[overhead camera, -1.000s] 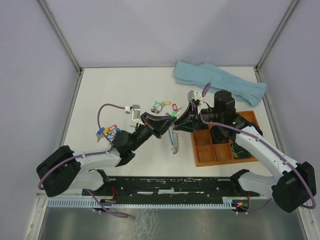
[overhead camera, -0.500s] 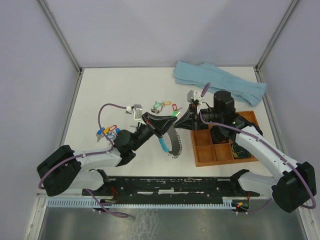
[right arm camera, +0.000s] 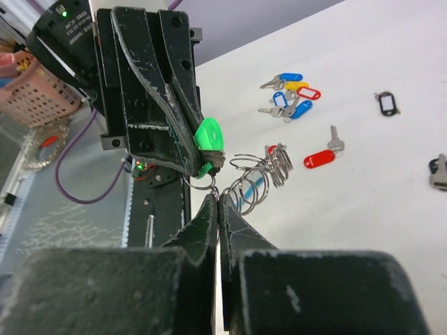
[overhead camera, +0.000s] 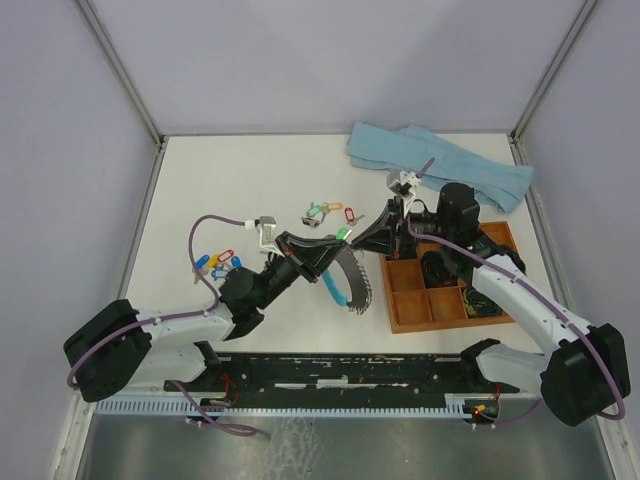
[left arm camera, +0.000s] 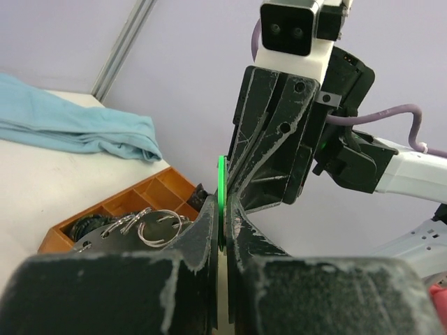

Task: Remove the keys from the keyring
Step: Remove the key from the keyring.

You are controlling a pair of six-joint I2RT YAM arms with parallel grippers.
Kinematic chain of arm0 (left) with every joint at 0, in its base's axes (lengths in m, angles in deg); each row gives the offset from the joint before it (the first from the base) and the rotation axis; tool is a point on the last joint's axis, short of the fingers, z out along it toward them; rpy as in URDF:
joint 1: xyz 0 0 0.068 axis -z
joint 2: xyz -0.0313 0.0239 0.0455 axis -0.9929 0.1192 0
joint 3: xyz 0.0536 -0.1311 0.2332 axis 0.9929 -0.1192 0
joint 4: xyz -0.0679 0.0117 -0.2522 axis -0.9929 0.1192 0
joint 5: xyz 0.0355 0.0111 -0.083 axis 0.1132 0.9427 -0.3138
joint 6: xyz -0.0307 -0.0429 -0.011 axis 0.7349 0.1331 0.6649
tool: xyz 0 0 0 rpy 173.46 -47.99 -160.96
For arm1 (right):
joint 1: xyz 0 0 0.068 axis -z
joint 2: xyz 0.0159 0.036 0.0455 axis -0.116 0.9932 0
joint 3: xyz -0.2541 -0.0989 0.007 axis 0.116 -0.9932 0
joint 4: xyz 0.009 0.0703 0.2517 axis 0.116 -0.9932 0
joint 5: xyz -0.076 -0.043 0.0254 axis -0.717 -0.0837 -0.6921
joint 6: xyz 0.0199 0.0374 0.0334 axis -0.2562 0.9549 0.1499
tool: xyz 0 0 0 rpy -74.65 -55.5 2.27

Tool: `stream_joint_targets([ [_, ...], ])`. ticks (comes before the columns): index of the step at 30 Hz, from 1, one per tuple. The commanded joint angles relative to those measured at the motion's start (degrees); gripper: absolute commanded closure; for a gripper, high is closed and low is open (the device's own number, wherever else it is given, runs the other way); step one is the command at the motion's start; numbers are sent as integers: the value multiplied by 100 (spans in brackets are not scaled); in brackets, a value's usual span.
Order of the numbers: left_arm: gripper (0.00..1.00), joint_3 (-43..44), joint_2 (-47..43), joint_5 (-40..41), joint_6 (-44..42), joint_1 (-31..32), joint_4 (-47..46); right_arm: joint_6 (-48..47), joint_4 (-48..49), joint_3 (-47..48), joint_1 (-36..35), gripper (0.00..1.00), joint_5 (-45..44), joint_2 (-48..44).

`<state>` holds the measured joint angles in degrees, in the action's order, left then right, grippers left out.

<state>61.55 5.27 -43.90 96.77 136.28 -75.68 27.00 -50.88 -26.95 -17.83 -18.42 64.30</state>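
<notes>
Both grippers meet above the table's middle. My left gripper [overhead camera: 333, 243] [left arm camera: 222, 209] is shut on the green tag [left arm camera: 221, 178] [right arm camera: 207, 136] of a key. Facing it, my right gripper [overhead camera: 364, 238] [right arm camera: 218, 199] is shut, its tips pinching a thin wire ring where the tag joins the keyring [right arm camera: 260, 176]. The keyring [overhead camera: 347, 284] hangs below them, its light-blue arc on the left and jagged silver rings on the right. Loose keys lie on the table: green and red tags [overhead camera: 326, 212] behind, red, blue and yellow tags [overhead camera: 216, 263] [right arm camera: 290, 94] at the left, one red-tagged key [right arm camera: 321, 157].
An orange compartment tray [overhead camera: 410, 305] [left arm camera: 133, 202] sits at the right under the right arm, with dark items in it. A light-blue cloth [overhead camera: 440, 165] [left arm camera: 77, 129] lies at the back right. A small black tag frame [right arm camera: 386, 103] rests on the table.
My right gripper has shut on the wire ring and drawn slightly right. The hanging keyring turned from edge-on to broadside. The left arm shifted a little left, still gripping the green tag.
</notes>
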Motion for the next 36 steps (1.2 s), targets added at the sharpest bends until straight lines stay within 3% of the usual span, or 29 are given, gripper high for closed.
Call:
stream_joint_targets([
  [1, 97, -164, 47, 151, 341, 9, -922, 1121, 986, -282, 350, 99, -730, 57],
  [18, 97, 271, 885, 667, 337, 13, -1044, 1715, 1046, -648, 201, 99, -1730, 512],
  [27, 97, 421, 1577, 375, 85, 44, -1724, 3066, 1617, -793, 367, 99, -1836, 1262],
  [32, 97, -87, 1169, 830, -96, 21, -1694, 3002, 1910, -743, 370, 99, -1592, 1303],
  [36, 97, -225, 493, 779, -136, -102, -676, 2442, 1592, -571, 370, 99, -1543, 1255],
])
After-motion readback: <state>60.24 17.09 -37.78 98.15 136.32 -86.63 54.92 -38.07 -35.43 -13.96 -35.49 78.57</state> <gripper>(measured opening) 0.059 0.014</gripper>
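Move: The left hand already grips the green-tagged key, and the right fingers already pinch the keyring about 3 cm to the right of that hand and 1 cm below it. From the right hand, the green-tagged key is about 3 cm left, 1 cm back and 1 cm above. The grey plate hangs some 9 cm below the right hand and 1 cm back. On the table, 25 cm below, a red-tagged key lies roughly 22 cm ahead, 1 cm to the right, and the brown tray's middle about 9 cm ahead, 23 cm right. Keeping its pinch on the keyring, the right hand draws down and forward away from the green-tagged key, slowly at first and then faster, about 10 cm down and 7 cm forward, while its wrist turns roughly 25 degrees clockwise and rolls some 35 degrees about the left-right axis, forward side down. The left hand holds on to the green-tagged key and sinks nearly 5 cm while easing forward, then bobs up a couple of centimetres and settles slightly lower again. ##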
